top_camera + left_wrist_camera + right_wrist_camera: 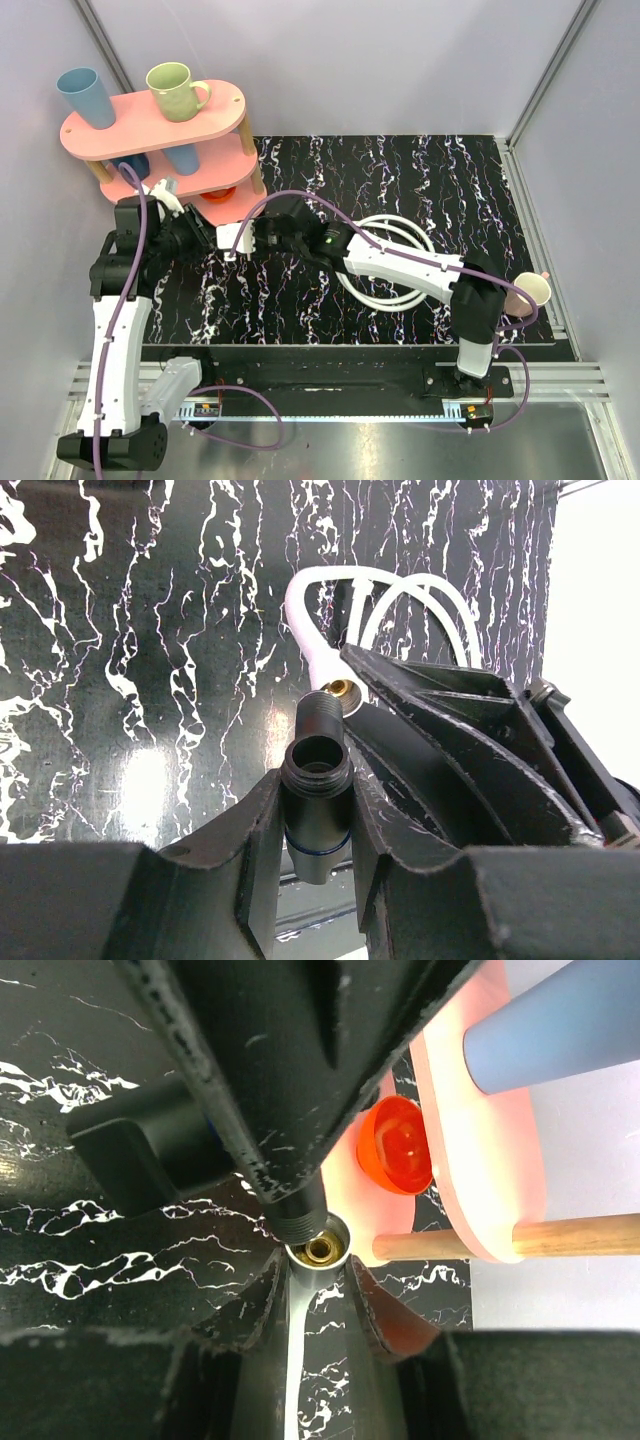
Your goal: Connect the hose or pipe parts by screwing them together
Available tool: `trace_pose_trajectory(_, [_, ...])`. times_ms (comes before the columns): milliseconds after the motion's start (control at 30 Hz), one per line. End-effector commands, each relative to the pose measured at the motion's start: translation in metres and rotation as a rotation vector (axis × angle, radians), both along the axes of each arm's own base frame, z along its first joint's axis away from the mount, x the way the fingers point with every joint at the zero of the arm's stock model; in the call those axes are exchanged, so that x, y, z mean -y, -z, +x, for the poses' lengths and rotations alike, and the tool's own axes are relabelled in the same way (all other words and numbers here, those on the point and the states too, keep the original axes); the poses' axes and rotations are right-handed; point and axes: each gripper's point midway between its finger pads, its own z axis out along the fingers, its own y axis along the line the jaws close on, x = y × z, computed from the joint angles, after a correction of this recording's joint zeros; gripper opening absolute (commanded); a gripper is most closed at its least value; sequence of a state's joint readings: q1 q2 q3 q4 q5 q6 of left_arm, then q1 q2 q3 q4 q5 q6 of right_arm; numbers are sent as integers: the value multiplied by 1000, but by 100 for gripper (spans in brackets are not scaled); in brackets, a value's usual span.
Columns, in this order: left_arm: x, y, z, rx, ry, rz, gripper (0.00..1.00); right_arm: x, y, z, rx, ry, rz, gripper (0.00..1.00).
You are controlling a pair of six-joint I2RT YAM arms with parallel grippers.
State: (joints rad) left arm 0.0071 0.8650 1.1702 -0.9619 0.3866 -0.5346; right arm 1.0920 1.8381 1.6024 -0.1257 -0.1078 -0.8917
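Observation:
My left gripper [316, 798] is shut on a short black pipe part [316, 825] with a blue ring and threaded ends. My right gripper [317, 1272] is shut on the silvery fitting [318, 1250] of the white hose [395, 290], whose brass core shows inside. The hose lies coiled on the mat behind the right arm. The black part's threaded tip [300, 1222] rests at the left rim of the fitting's mouth, tilted and not seated inside. In the top view both grippers [203, 238] [252, 238] meet nose to nose at the mat's left side.
A pink three-tier rack [120, 118] stands at the back left with a green mug [175, 90] and a blue cup [85, 97] on top. An orange bowl [398, 1145] sits on its bottom shelf, close behind the grippers. A pale cup [530, 292] sits at the mat's right edge.

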Motion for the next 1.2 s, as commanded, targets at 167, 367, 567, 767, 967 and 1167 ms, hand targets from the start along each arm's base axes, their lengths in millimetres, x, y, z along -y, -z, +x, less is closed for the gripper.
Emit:
trace_pose_trajectory(167, [8, 14, 15, -8, 19, -46, 0, -12, -23, 0, 51, -7, 68, 0])
trace_pose_trajectory(367, [11, 21, 21, -22, 32, -65, 0, -13, -6, -1, 26, -17, 22, 0])
trace_pose_trajectory(567, [11, 29, 23, -46, 27, -65, 0, -14, 0, -5, 6, -32, 17, 0])
trace_pose_trajectory(767, [14, 27, 26, -32, 43, -85, 0, -17, 4, -4, -2, -27, 15, 0])
trace_pose_trajectory(967, [20, 37, 24, -60, 67, -114, 0, -17, 10, -2, -14, -11, 6, 0])
trace_pose_trajectory(1167, [27, 42, 25, -72, 97, -151, 0, -17, 19, 3, -25, 13, -9, 0])
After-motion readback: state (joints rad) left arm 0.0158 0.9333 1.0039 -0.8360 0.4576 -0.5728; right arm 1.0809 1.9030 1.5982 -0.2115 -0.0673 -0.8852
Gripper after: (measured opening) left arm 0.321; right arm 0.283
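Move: The hose end in the right gripper lies about 4 cm ahead of the left hand, 2 cm to its right and 2 cm below. From the right hand, the threaded fitting in the left gripper is roughly 3 cm back, 2 cm left and 2 cm above. The orange cup is some 15 cm ahead of the right hand, 8 cm left and 20 cm below; the hose coil's middle is 30 cm to its right, about level fore and aft, 25 cm below. Lower both grippers together, straight down by about 5 cm and easing briefly partway, keeping the left gripper's threaded fitting right at the mouth of the right gripper's hose end. Let the left drift forward a little as both hands' fingers tip some 5 to 10 degrees further down, and keep both grips shut as they are. ##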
